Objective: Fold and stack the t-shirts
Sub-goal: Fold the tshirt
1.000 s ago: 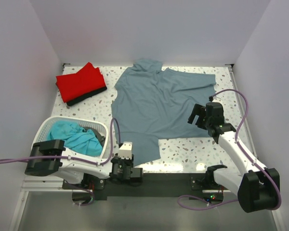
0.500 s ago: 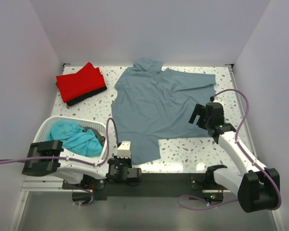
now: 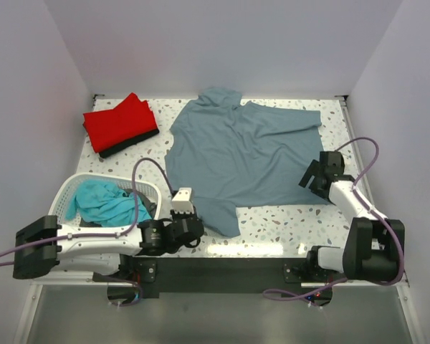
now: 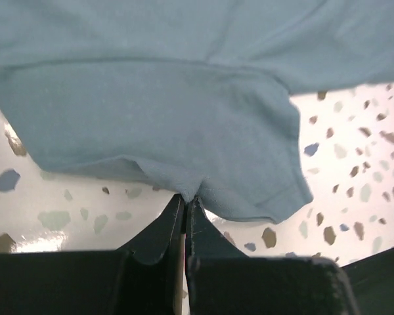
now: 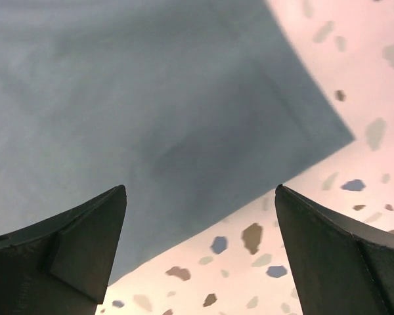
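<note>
A large grey-blue t-shirt (image 3: 244, 154) lies spread flat across the middle of the table. My left gripper (image 3: 196, 228) sits low at the shirt's near flap, and in the left wrist view it (image 4: 187, 195) is shut on the edge of the grey-blue cloth (image 4: 151, 111). My right gripper (image 3: 314, 174) hovers at the shirt's near right corner. It (image 5: 200, 190) is open, with the corner of the cloth (image 5: 151, 118) and bare table between its fingers. A folded red t-shirt (image 3: 120, 122) rests on a black one (image 3: 132, 145) at the back left. A teal t-shirt (image 3: 107, 204) is bunched in the basket.
The white lattice basket (image 3: 64, 192) stands at the near left, close to my left arm. Purple cables loop over both arms. White walls close in the table on three sides. Speckled tabletop (image 3: 287, 222) shows between the shirt and the near edge.
My left gripper has shut on the near flap of the grey-blue shirt while its arm swung out to the left. The right gripper has moved right to the shirt's corner, staying open.
</note>
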`<action>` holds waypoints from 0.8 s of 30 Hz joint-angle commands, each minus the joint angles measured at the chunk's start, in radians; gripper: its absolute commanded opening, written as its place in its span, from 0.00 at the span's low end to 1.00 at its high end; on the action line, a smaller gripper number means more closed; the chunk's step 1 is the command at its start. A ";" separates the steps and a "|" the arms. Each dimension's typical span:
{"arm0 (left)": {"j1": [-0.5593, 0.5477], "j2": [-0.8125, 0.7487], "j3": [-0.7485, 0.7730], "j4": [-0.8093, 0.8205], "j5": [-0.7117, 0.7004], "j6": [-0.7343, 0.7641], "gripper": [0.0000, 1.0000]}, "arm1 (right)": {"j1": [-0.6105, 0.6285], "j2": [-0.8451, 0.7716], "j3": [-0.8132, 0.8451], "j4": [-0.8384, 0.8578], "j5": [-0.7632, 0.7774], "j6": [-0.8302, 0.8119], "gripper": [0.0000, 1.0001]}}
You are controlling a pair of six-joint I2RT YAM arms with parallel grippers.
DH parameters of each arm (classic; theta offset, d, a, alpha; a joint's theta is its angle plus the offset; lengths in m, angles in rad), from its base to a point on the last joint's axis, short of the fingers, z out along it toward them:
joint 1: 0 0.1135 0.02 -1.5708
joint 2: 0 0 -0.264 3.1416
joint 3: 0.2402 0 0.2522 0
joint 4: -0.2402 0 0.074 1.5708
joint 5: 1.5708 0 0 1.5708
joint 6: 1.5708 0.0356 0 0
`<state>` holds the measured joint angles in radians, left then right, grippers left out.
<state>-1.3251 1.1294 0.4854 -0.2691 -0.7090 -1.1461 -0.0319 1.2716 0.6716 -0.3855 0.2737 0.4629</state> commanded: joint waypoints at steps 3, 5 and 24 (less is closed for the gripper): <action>0.101 -0.166 0.008 0.097 0.014 0.250 0.00 | -0.094 0.015 0.028 0.010 0.025 0.017 0.99; 0.127 -0.198 0.013 0.073 0.013 0.279 0.00 | -0.112 0.009 0.028 0.014 0.022 0.023 0.99; 0.162 -0.206 0.022 0.021 0.046 0.295 0.00 | -0.339 0.071 -0.023 0.119 0.051 0.049 0.96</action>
<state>-1.1709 0.9264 0.4858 -0.2562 -0.6575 -0.8692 -0.3580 1.3251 0.6544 -0.3183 0.2882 0.4885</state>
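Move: From the right hand, the shirt's near hem corner lies about 12 cm to the right, 3 cm back and 4 cm below; the middle of the shirt is some 25 cm left and 12 cm ahead. The left hand already pinches the near sleeve's edge; that sleeve's seam lies about 8 cm straight ahead and 4 cm below it, the laundry basket some 33 cm left and 5 cm ahead, and the hem corner roughly 47 cm right and 10 cm ahead. Keeping its pinch on the near sleeve's edge, the left hand lifts it about 6 cm while easing forward and a little left towards the seam, then sinks slightly. The right hand, fingers wide open, sweeps right some 9 cm low over the hem towards its near corner, drifting slightly back and turning about 20 degrees clockwise. ##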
